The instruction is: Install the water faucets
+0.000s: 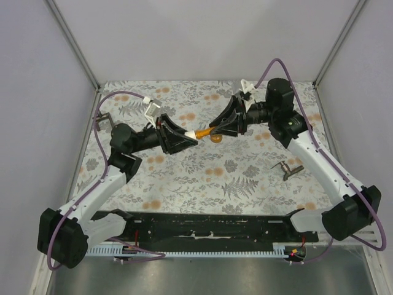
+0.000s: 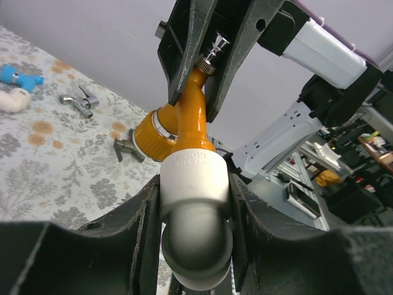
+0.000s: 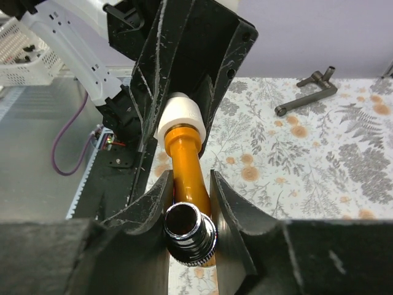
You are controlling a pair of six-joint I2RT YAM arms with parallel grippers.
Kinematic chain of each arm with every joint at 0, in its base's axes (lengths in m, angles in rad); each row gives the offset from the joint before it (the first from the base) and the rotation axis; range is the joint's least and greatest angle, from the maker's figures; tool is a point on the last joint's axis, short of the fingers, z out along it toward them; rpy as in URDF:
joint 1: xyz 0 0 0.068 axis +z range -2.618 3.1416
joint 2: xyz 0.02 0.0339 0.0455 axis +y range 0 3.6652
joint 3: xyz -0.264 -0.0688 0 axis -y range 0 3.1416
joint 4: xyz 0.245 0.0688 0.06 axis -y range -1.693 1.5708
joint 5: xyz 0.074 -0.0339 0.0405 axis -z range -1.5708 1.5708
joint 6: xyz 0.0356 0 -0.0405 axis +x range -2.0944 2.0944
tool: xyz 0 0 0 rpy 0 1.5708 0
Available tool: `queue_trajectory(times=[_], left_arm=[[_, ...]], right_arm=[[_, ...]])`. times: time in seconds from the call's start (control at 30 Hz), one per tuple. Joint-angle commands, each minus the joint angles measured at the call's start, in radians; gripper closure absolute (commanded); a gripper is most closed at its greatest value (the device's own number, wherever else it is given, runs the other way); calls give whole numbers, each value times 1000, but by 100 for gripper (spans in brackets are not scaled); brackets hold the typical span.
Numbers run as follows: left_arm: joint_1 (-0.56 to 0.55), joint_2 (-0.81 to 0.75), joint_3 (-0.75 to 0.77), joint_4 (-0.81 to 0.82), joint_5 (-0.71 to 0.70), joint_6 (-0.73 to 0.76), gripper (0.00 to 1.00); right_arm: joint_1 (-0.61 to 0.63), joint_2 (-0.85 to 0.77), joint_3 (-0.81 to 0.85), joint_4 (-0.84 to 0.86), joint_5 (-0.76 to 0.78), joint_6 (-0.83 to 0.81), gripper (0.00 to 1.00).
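Note:
An orange faucet (image 1: 210, 132) with a round knob (image 1: 216, 137) hangs above the middle of the table between both grippers. My left gripper (image 1: 194, 136) is shut on the white elbow fitting (image 2: 195, 184) at the faucet's base. My right gripper (image 1: 217, 128) is shut on the faucet's orange neck (image 3: 186, 161), just behind its chrome threaded tip (image 3: 190, 234). In the left wrist view my left gripper (image 2: 196, 193) clamps the fitting, and the orange faucet (image 2: 187, 126) rises from it. In the right wrist view my right gripper (image 3: 190, 187) shows, with the white fitting (image 3: 180, 117) beyond.
A dark metal lever handle (image 1: 288, 168) lies on the floral table at the right, another (image 1: 103, 119) at the far left edge. A small blue faucet (image 2: 16, 76) and a white part (image 2: 12, 99) lie on the table. White clips (image 1: 150, 108) (image 1: 247, 86) sit on my grippers' wrists.

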Motion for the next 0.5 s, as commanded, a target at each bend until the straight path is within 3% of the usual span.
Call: queue_trajectory(times=[0.0, 0.1, 0.17, 0.23, 0.37, 0.47], left_arm=[[-16, -58, 100, 35, 17, 277, 98], [-56, -143, 67, -161, -88, 654, 98], [-109, -198, 43, -283, -209, 957, 98], [-160, -236, 24, -369, -338, 1162, 98], [-315, -270, -37, -407, -619, 1545, 98], [-485, -247, -126, -348, -924, 1910, 98]], right_arm=[[10, 56, 32, 23, 30, 266, 100], [1, 113, 61, 9, 70, 476, 100], [-8, 170, 80, -5, 95, 633, 100], [-14, 240, 101, -31, 74, 763, 100], [-14, 323, 74, 23, 60, 917, 100], [-14, 355, 77, 12, 70, 940, 100]])
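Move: The left hand holds the white fitting. The orange faucet that it joins has its middle roughly 9 cm to this hand's right, about 1 cm ahead and 1 cm higher, with the orange knob about 9 cm right, level fore and aft, and 4 cm below. The right hand already grips the silver nozzle. From it the white fitting lies some 13 cm left and 2 cm back, about level, and the knob about 4 cm left, 2 cm back and 5 cm down. Both hands keep their grips, the left on the white fitting and the right on the nozzle, and twist the joined parts against each other. The right rolls its top side forward and the left its top side back, each some 55 degrees, the left's fingers also swinging down and forward. Meanwhile the pair sinks, the right about 5 cm and forward and slightly left, the left less, drifting forward. ##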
